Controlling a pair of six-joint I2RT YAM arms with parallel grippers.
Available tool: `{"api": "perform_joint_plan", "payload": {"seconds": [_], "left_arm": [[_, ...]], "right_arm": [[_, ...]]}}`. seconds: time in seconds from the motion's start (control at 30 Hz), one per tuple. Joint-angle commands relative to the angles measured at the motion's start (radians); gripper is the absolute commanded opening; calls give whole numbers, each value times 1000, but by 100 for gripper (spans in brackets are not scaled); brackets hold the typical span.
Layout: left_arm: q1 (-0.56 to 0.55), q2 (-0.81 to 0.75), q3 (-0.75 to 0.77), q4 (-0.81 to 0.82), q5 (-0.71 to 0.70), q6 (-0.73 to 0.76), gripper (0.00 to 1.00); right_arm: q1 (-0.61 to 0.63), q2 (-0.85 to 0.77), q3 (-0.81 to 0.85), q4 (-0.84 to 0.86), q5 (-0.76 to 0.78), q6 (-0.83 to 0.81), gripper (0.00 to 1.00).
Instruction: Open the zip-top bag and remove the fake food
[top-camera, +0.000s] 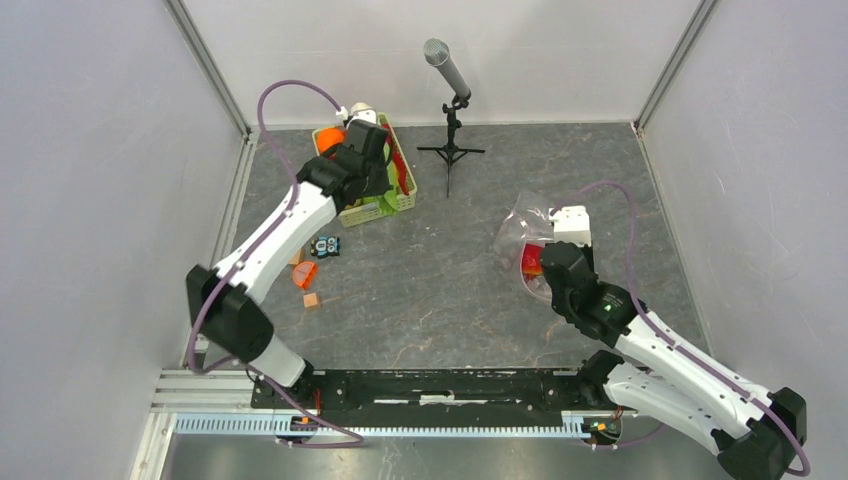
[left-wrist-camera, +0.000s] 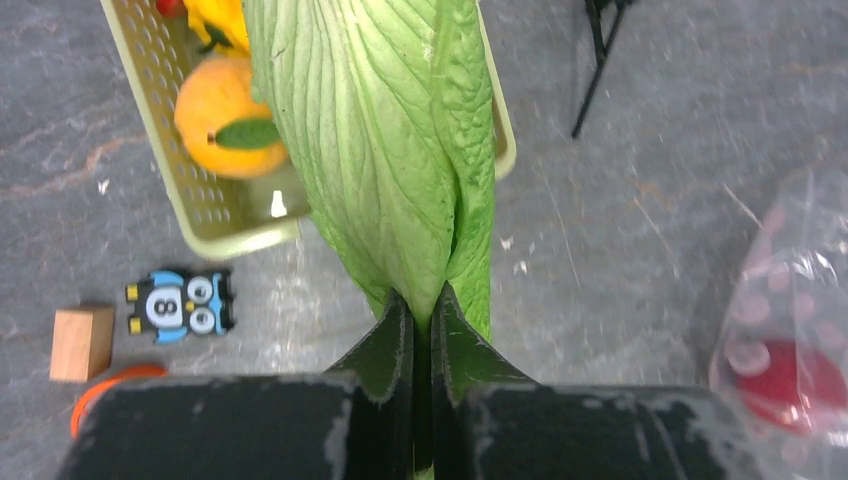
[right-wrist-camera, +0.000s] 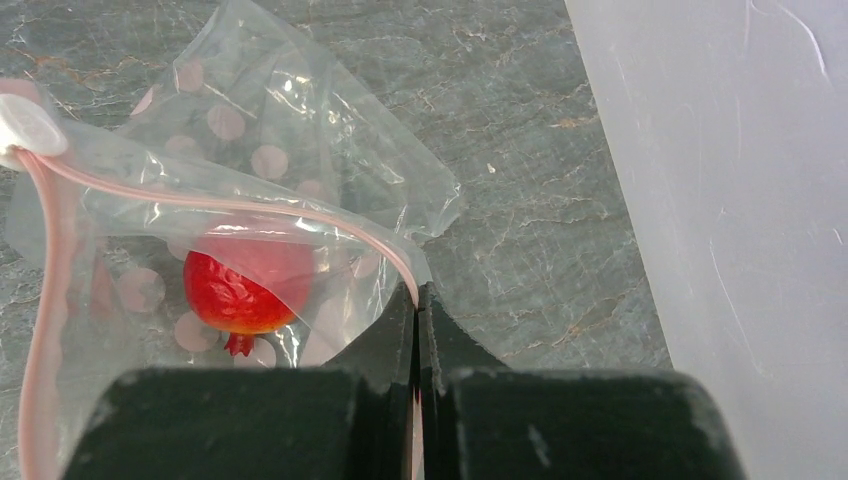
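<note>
My left gripper (left-wrist-camera: 420, 300) is shut on the leafy end of the long green cabbage (left-wrist-camera: 390, 150), a piece of the fake food. The cabbage hangs across the near corner of the green lattice basket (left-wrist-camera: 190, 200). An orange (left-wrist-camera: 225, 110) lies inside that basket. At the right of the table the zip-top bag (right-wrist-camera: 270, 120) lies crumpled with its mouth gaping. My right gripper (right-wrist-camera: 417, 295) is shut on its pink zip strip (right-wrist-camera: 250, 208). A red piece (right-wrist-camera: 245, 285) is still inside the bag. From above, the bag (top-camera: 522, 228) shows just beyond the right wrist.
A microphone on a small tripod (top-camera: 450, 100) stands behind the middle of the table. A toy car (top-camera: 325, 246), a wooden block (top-camera: 312, 299) and an orange piece (top-camera: 305, 274) lie left of centre. A yellow pepper (left-wrist-camera: 215, 20) is in the basket. White walls enclose the table.
</note>
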Motion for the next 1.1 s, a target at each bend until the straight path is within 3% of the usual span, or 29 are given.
{"api": "perform_joint_plan", "payload": {"seconds": [0.0,0.23,0.3,0.63,1.07], "left_arm": [[43,117,141,156,-45,12,2],[102,300,283,118,-15,38,5],[108,324,308,103,-17,44,16],[122,356,339,61,67,68,40],[122,367,314,53,120,36,51]], "right_arm": [[-4,-22,-21,45,-6,-41,0],[-4,-20,-40,72,-25,-56,0],[-4,-19,-43,77,-26,-61,0],[-3,-18,-56,93,-27,-74,0],[-4,-26,-57,74,-35,-58,0]]}}
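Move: The napa cabbage is already in my left hand's grip; the basket it goes to has its middle about 22 cm ahead, 5 cm left and some 18 cm below that hand. The toy car stands level with the hand, 13 cm to its left and 21 cm below; the mic stand is some 31 cm ahead, 19 cm right and 10 cm lower. From my right hand, the basket is roughly 35 cm ahead, 54 cm left and 14 cm below. I carry the cabbage on forward over the basket with my left hand, about 10 cm, sinking some 4 cm as I slow down. Then I hold the hand nearly still and spread the fingers to about half open to let the cabbage go along the basket's right side. My right hand keeps the bag's rim pinched, sinking just a centimetre. ##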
